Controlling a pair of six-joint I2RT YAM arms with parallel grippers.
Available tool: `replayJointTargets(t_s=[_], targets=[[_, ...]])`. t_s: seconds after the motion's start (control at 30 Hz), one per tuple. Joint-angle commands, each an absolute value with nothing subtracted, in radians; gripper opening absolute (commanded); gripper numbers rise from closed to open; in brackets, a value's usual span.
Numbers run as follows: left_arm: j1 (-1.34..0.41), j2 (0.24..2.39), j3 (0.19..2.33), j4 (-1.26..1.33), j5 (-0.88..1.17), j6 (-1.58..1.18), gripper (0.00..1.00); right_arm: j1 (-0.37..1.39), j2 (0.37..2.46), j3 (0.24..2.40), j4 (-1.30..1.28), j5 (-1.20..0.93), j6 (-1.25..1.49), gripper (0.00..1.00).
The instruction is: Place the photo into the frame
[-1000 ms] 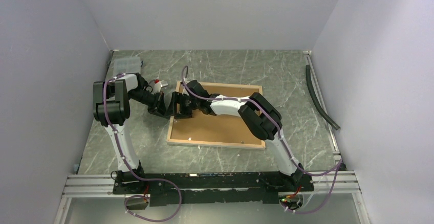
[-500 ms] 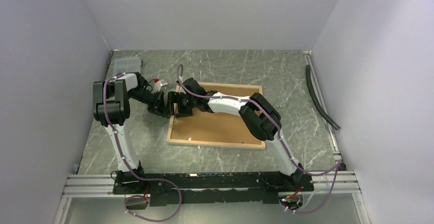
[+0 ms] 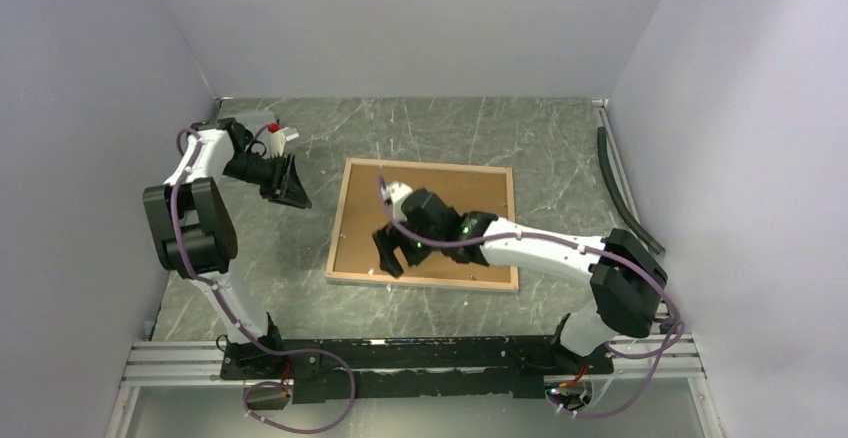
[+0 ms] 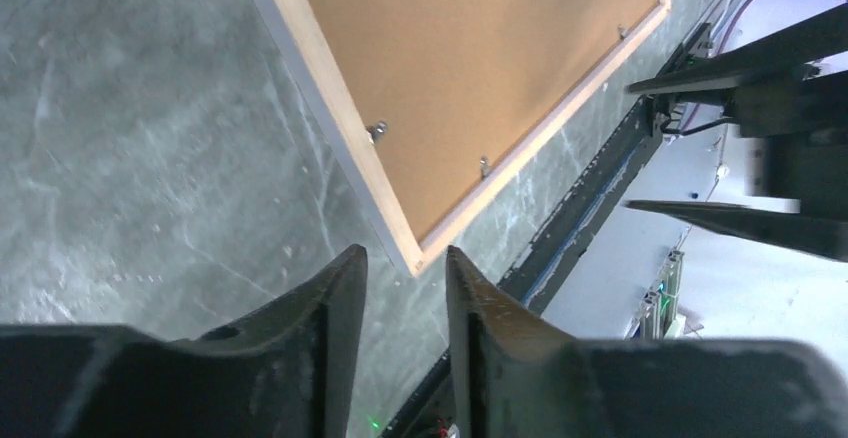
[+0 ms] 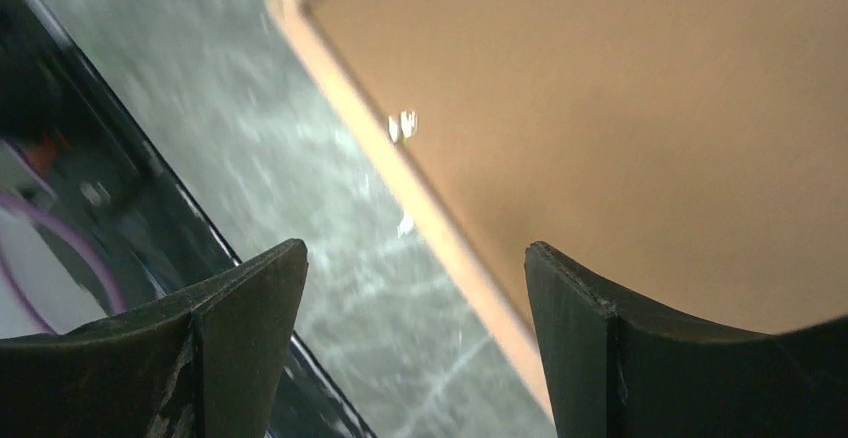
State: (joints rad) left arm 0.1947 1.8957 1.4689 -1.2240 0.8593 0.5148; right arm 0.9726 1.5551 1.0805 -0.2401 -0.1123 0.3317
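Note:
The frame (image 3: pixel 425 280) lies face down on the table, its light wood border around a brown backing board (image 3: pixel 450 203) with small metal clips (image 4: pixel 377 132). The photo is hidden. My left gripper (image 3: pixel 295 196) hovers off the frame's far-left corner, well apart from it. Its jaws stand slightly open with nothing between them, and the left wrist view shows the frame's near corner (image 4: pixel 412 253) far below the gripper (image 4: pixel 405 263). My right gripper (image 3: pixel 385 258) hangs over the frame's near-left corner, open and empty. In the right wrist view the border (image 5: pixel 400 178) runs between the fingers of the gripper (image 5: pixel 415 258).
A black hose (image 3: pixel 625 193) lies along the right wall. The arms' mounting rail (image 3: pixel 400 358) runs along the near edge. Grey walls close the left, back and right sides.
The left arm swung back and left, away from the frame's left edge, and its jaws parted. The right arm drew back from the middle of the frame's left edge to the near-left corner, opening wider.

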Motion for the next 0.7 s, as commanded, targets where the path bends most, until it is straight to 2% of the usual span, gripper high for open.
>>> replayJointTargets(t_s=[0.0, 0.13, 0.2, 0.23, 0.33, 0.67], targets=[[0.226, 1.774, 1.479, -1.368, 0.854, 0.6, 0.47, 1.054, 1.508, 0.95, -0.304, -0.003, 0.209, 0.83], [0.281, 1.7, 1.505, -1.463, 0.838, 0.664, 0.59, 1.08, 1.515, 0.918, -0.293, 0.05, 0.177, 0.78], [0.313, 1.672, 1.532, -1.503, 0.835, 0.686, 0.83, 1.094, 1.534, 0.926, -0.292, 0.082, 0.163, 0.75], [0.331, 1.66, 1.545, -1.519, 0.833, 0.696, 0.89, 1.101, 1.545, 0.932, -0.293, 0.101, 0.157, 0.73], [0.368, 1.627, 1.58, -1.552, 0.816, 0.719, 0.92, 1.123, 1.574, 0.943, -0.295, 0.143, 0.139, 0.68], [0.465, 1.573, 1.654, -1.579, 0.814, 0.775, 0.94, 1.164, 1.641, 0.914, -0.273, 0.187, 0.147, 0.47]])
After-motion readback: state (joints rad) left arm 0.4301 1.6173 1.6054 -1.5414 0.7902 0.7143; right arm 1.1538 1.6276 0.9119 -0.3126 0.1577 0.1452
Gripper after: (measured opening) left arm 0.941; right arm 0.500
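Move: The near rail of the frame, with its middle about 5 cm back, 6 cm to the right and 12 cm below the right gripper, is the target. At that same depth, the clip on this rail sits some 2 cm back and 4 cm left of the right gripper, and a white scrap lies just outside the rail, 7 cm back and 2 cm left. From the left gripper, the rail's middle is roughly 15 cm back, 24 cm right and 11 cm down. Drop the right gripper about 10 cm onto the near rail, swinging back and right some 5 cm each way first, then sinking almost straight down. Tip its fingers about 25 degrees steeper and part-close them, one inside the rail and one outside. Meanwhile lift the empty left gripper 10 cm, away leftward and somewhat back, opening it wide. ##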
